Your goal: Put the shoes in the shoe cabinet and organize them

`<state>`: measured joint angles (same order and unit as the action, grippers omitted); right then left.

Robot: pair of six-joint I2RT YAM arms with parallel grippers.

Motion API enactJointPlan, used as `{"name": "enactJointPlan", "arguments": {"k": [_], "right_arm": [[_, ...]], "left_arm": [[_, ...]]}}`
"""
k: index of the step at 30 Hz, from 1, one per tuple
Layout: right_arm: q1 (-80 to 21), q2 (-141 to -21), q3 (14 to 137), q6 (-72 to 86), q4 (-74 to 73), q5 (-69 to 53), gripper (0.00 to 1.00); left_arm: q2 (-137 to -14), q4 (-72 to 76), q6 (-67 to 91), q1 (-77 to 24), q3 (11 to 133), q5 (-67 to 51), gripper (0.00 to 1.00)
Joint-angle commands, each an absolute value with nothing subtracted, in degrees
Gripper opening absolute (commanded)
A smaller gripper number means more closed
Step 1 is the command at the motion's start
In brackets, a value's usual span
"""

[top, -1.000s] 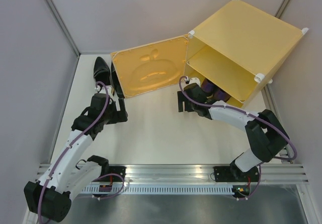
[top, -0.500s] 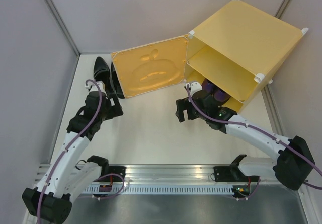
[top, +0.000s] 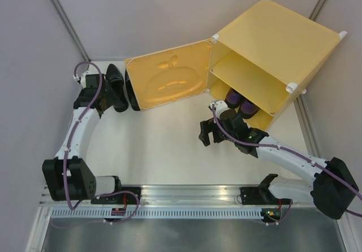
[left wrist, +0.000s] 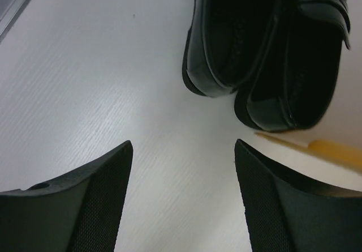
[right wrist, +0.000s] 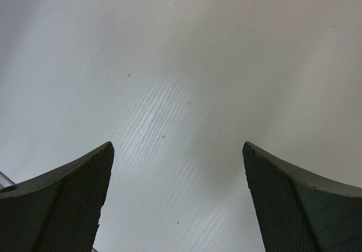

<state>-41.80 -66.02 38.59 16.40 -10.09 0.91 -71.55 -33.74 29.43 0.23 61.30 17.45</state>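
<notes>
The yellow shoe cabinet [top: 271, 42] stands at the back right, its apple-embossed door [top: 167, 82] swung open to the left. Two dark purple shoes [top: 237, 101] lie in its lower compartment, under the shelf. Two black shoes [top: 116, 81] [left wrist: 266, 54] lie side by side on the table just left of the door, their heels toward my left gripper. My left gripper [top: 100, 100] [left wrist: 182, 145] is open just short of those heels, touching nothing. My right gripper [top: 205, 133] [right wrist: 176, 145] is open over bare table in front of the cabinet.
Grey walls enclose the white table [top: 164, 150] on the left, back and right. The open door's lower edge [left wrist: 334, 150] shows close beside the black shoes. A metal rail [top: 186, 194] runs along the near edge by the arm bases.
My left arm has swung out to the left and back, bringing its gripper in behind the black shoes' heels. My right gripper has drawn back from the cabinet opening toward the near side.
</notes>
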Motion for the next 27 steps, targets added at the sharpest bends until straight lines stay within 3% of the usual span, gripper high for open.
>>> {"name": "enactJointPlan", "arguments": {"k": [1,13,18,21,23,25,26,27], "right_arm": [[-42.01,-65.91,37.62,15.91,-5.45,-1.32,0.98],[-42.01,-69.61,35.42,16.00,-2.73,-2.29,0.98],[-42.01,-70.14,35.33,15.91,-2.55,-1.50,0.98],[-42.01,-70.66,34.81,15.91,-2.11,-0.88,0.97],[-42.01,-70.93,34.72,16.00,-2.20,-0.62,0.97],[-42.01,-70.58,34.37,16.08,-2.02,-0.35,0.97],[-42.01,-70.58,34.28,16.08,-2.02,-0.35,0.97],[-42.01,-70.23,34.19,16.17,-1.93,-0.35,0.97]], "left_arm": [[-79.26,-29.36,33.48,5.62,66.88,16.53,0.76],[-106.15,-25.40,33.05,8.00,83.48,12.48,0.67],[-111.61,-26.72,35.33,8.70,85.96,12.83,0.59],[-113.20,-27.24,35.77,8.70,85.96,13.79,0.49],[-113.47,-28.12,35.86,9.05,85.78,14.24,0.38],[-112.86,-29.00,35.51,9.58,85.00,14.50,0.20],[-112.42,-29.26,35.33,9.75,84.38,14.76,0.20],[-111.63,-29.35,35.07,10.02,83.68,15.03,0.11]]}}
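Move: The left black shoe is the left hand's target: its middle lies about 14 cm ahead, 2 cm to the left and 14 cm below, heel towards the hand. The right black shoe stands beside it, also 14 cm ahead but 6 cm to the hand's right. The open door's free edge is some 5 cm ahead and 10 cm right. From the right hand, the left black shoe is roughly 23 cm ahead, 40 cm left and 7 cm below. Forward and down, with an early swing left, the left hand reaches some 12 cm over the left black shoe's heel end, then drops nearly straight to its left rim, sinking about 12 cm in all. The fingers close most of the way late on and pinch the side wall, while the wrist tips a little further down. The empty right hand sinks about 3 cm, fingers still open. ##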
